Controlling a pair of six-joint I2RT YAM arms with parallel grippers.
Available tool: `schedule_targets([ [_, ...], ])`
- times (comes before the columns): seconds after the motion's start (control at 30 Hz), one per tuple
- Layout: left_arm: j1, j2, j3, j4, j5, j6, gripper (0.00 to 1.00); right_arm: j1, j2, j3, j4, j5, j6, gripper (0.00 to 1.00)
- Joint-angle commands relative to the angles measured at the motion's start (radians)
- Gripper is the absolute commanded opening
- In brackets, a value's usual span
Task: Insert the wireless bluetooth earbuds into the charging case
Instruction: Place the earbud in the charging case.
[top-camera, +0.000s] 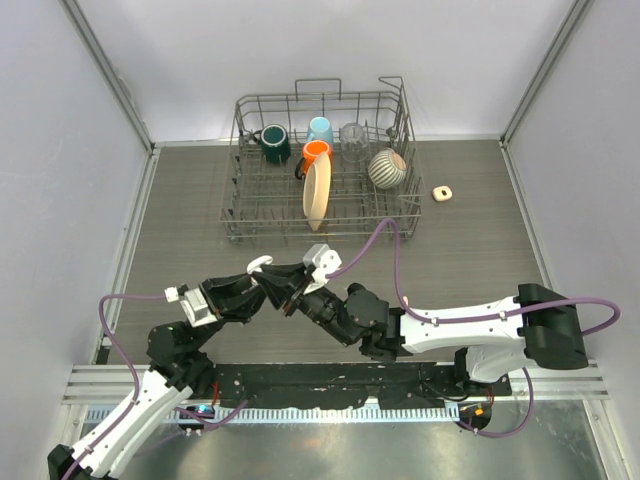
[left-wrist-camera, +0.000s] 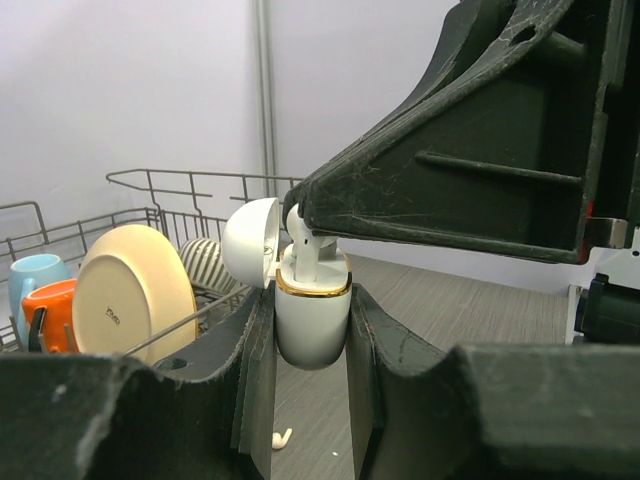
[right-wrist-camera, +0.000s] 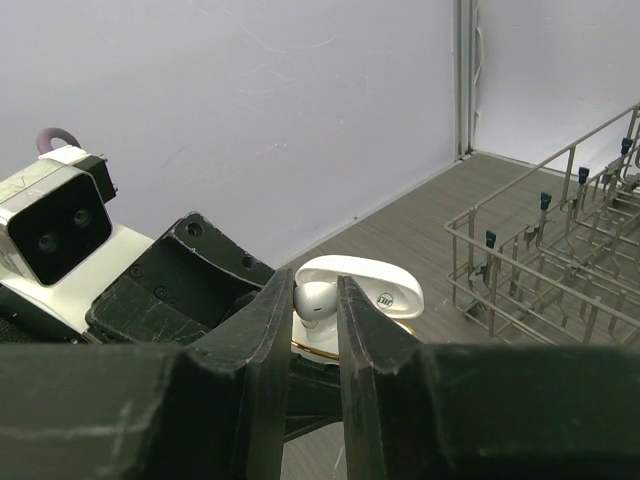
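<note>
My left gripper (left-wrist-camera: 311, 305) is shut on the white charging case (left-wrist-camera: 312, 325), held upright above the table with its lid (left-wrist-camera: 250, 243) swung open to the left. My right gripper (right-wrist-camera: 315, 292) is shut on one white earbud (right-wrist-camera: 318, 300), holding it right at the case's gold-rimmed mouth (right-wrist-camera: 318, 347). The left wrist view shows that earbud (left-wrist-camera: 303, 252) stem-down in the case opening, under the right gripper's fingers (left-wrist-camera: 470, 160). A second earbud (left-wrist-camera: 281, 437) lies on the table below. In the top view both grippers meet at the near middle, left gripper (top-camera: 262, 290) against right gripper (top-camera: 288, 292).
A wire dish rack (top-camera: 320, 165) stands at the back with mugs, a cream plate (top-camera: 316, 193) and a striped cup. A small beige case (top-camera: 443, 192) lies to the right of the rack. Grey walls close in both sides. The rack's edge (right-wrist-camera: 560, 260) shows to the right in the right wrist view.
</note>
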Motion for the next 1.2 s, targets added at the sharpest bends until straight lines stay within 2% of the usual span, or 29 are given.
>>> schedule_targets([
  [0.0,0.001,-0.021,-0.052,0.129,0.000,0.018,0.00,-0.008,-0.030,0.020,-0.060,0.078,-0.003,0.31],
  [0.17,0.001,-0.016,-0.052,0.127,0.000,0.021,0.00,-0.009,-0.040,0.014,-0.040,0.081,0.028,0.45],
  [0.63,0.001,0.002,-0.044,0.098,-0.001,0.029,0.00,-0.009,-0.072,-0.025,0.092,-0.011,0.044,0.61],
  [0.83,0.001,0.002,-0.049,0.074,-0.023,0.035,0.00,-0.009,-0.099,-0.017,0.094,-0.060,0.043,0.64],
  [1.0,0.001,0.002,-0.056,0.075,-0.046,0.044,0.00,-0.008,-0.104,0.020,0.051,-0.025,0.037,0.64],
  [1.17,0.001,0.028,-0.029,0.057,-0.073,0.094,0.00,-0.020,-0.127,0.071,-0.006,0.113,0.026,0.70],
])
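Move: The right fingers pinch an earbud at the open charging case, whose middle is about 1 cm ahead, 1 cm left and 2 cm below them; a loose earbud lies some 12 cm ahead, 13 cm right and 25 cm below, the plate 25 cm ahead, 10 cm right and 15 cm below. The left hand grips the case, its middle about 1 cm ahead, 1 cm right and 1 cm above that hand. The right fingers open wide, releasing the earbud, then rise about 3 cm and rightward; left keeps the case. ##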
